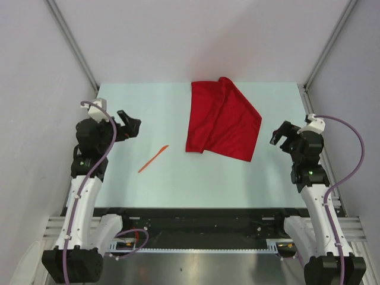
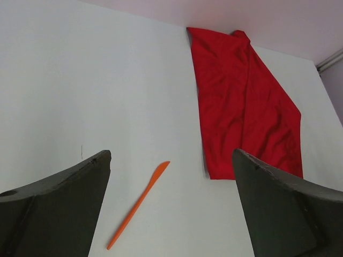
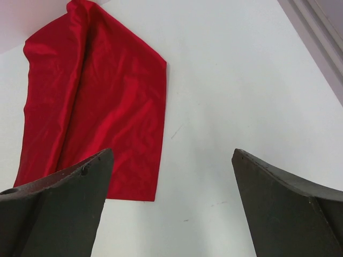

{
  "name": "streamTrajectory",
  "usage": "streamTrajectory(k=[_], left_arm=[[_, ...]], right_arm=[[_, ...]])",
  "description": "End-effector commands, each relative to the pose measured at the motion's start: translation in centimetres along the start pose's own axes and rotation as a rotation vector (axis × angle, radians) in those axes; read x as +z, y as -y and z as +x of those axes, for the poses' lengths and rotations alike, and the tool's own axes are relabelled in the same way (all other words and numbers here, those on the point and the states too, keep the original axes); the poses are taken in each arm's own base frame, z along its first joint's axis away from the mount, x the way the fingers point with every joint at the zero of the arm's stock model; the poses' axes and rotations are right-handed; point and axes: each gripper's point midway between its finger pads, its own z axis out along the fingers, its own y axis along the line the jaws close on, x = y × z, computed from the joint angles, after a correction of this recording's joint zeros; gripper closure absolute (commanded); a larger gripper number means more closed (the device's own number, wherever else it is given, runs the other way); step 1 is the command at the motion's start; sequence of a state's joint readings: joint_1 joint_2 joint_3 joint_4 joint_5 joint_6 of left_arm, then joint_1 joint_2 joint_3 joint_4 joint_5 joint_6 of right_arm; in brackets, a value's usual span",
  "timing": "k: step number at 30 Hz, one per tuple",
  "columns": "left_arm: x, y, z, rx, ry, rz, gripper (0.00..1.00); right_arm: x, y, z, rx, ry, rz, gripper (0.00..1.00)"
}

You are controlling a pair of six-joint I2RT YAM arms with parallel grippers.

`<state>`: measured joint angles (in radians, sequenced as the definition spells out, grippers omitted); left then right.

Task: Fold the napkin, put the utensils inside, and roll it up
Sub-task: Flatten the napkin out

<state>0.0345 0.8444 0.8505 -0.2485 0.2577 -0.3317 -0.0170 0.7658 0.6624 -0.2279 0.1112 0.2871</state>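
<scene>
The red napkin [image 1: 222, 120] lies loosely folded and creased on the far middle-right of the pale table [image 1: 148, 107]. It also shows in the left wrist view, napkin [image 2: 241, 101], and the right wrist view, napkin [image 3: 96, 107]. The orange knife-like utensil [image 1: 154, 158] lies flat, slanted, left of the napkin; the utensil [image 2: 138, 204] sits between the left fingers' line of sight. My left gripper [image 1: 132, 126] hovers open at the table's left side. My right gripper [image 1: 281, 135] hovers open at the right side, just right of the napkin. Neither touches anything.
Grey walls with metal corner rails [image 1: 74, 44] close in the table on three sides. A black rail [image 1: 196, 217] with cables runs along the near edge between the arm bases.
</scene>
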Motion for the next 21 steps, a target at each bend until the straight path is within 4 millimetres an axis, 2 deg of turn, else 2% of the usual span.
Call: streamTrajectory(k=[1, 3, 5, 8, 9, 11, 12, 13, 14, 15, 16, 17, 18, 19, 20, 21], left_arm=[[0.0, 0.3, -0.9, 0.017, 0.030, 0.004, 0.00], [0.0, 0.2, -0.9, 0.024, 0.037, 0.005, 0.00], [0.2, 1.0, -0.8, 0.015, 0.049, 0.051, 0.00], [1.2, 0.9, 0.7, 0.020, -0.005, 0.060, 0.01], [1.3, 1.7, 0.4, 0.046, -0.009, 0.067, 0.02], [2.0, 2.3, 1.5, 0.134, -0.047, -0.004, 0.02], [2.0, 3.5, 1.0, 0.164, -0.040, -0.003, 0.02], [2.2, 5.6, 2.1, 0.191, -0.064, 0.021, 0.02], [2.5, 7.0, 2.8, 0.187, -0.084, 0.053, 0.01], [3.6, 8.0, 4.6, 0.178, -0.143, 0.077, 0.01], [4.1, 9.9, 6.1, 0.135, -0.180, 0.122, 0.02], [4.7, 10.7, 7.2, 0.120, -0.210, 0.137, 0.02], [6.4, 10.6, 10.3, 0.121, -0.290, 0.115, 0.02], [7.2, 11.8, 11.7, 0.115, -0.314, 0.136, 0.03], [8.2, 12.1, 12.9, 0.117, -0.346, 0.129, 0.03], [9.7, 11.6, 15.9, 0.109, -0.429, 0.092, 0.03]], right_arm=[[-0.7, -0.7, -1.9, 0.013, 0.048, -0.028, 0.00], [-0.8, -0.9, -2.0, 0.015, 0.042, -0.032, 0.00], [-0.9, -1.0, -2.3, 0.015, 0.040, -0.033, 0.00], [-1.0, -1.2, -2.6, 0.015, 0.034, -0.036, 0.00], [-1.0, -1.2, -2.6, 0.015, 0.032, -0.037, 0.01], [-0.5, -1.9, -2.2, 0.011, 0.008, -0.065, 0.02], [-0.2, -2.3, -1.6, 0.026, -0.010, -0.075, 0.03], [0.2, -3.4, -1.3, 0.029, -0.018, -0.101, 0.04], [1.2, -4.1, 0.3, 0.021, -0.066, -0.115, 0.04], [1.7, -4.9, 1.2, 0.010, -0.089, -0.132, 0.05], [2.0, -6.9, 2.2, -0.020, -0.105, -0.166, 0.05], [2.8, -7.3, 3.7, -0.042, -0.149, -0.153, 0.04], [3.2, -8.2, 4.1, -0.061, -0.161, -0.157, 0.04], [3.2, -9.4, 4.9, -0.080, -0.173, -0.175, 0.04], [3.7, -9.8, 5.9, -0.084, -0.203, -0.172, 0.04], [3.7, -10.4, 6.3, -0.077, -0.215, -0.193, 0.04]])
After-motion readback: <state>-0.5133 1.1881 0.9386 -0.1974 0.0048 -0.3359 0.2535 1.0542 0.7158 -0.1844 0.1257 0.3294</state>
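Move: The napkin's near left corner, at the end of the folded-over strip, lies about 20 cm to the left gripper's right, 1 cm ahead and 26 cm below it. The orange utensil's middle is some 3 cm right and 3 cm back of that gripper, equally low. From the right gripper, the napkin's near right corner is about 8 cm left, 2 cm back and 20 cm below. The outer right corner is roughly 23 cm ahead and 1 cm left. Swing the left gripper about 15 cm to the right, towards the napkin's near left corner, sinking as it goes and turning clockwise some 20 degrees. Just after it sets off, bring the right gripper left and down, drifting a little forward, towards the near right corner, turning counter-clockwise. Tip both sets of fingers slightly downward, keep them wide open, and stay clear above the cloth. ##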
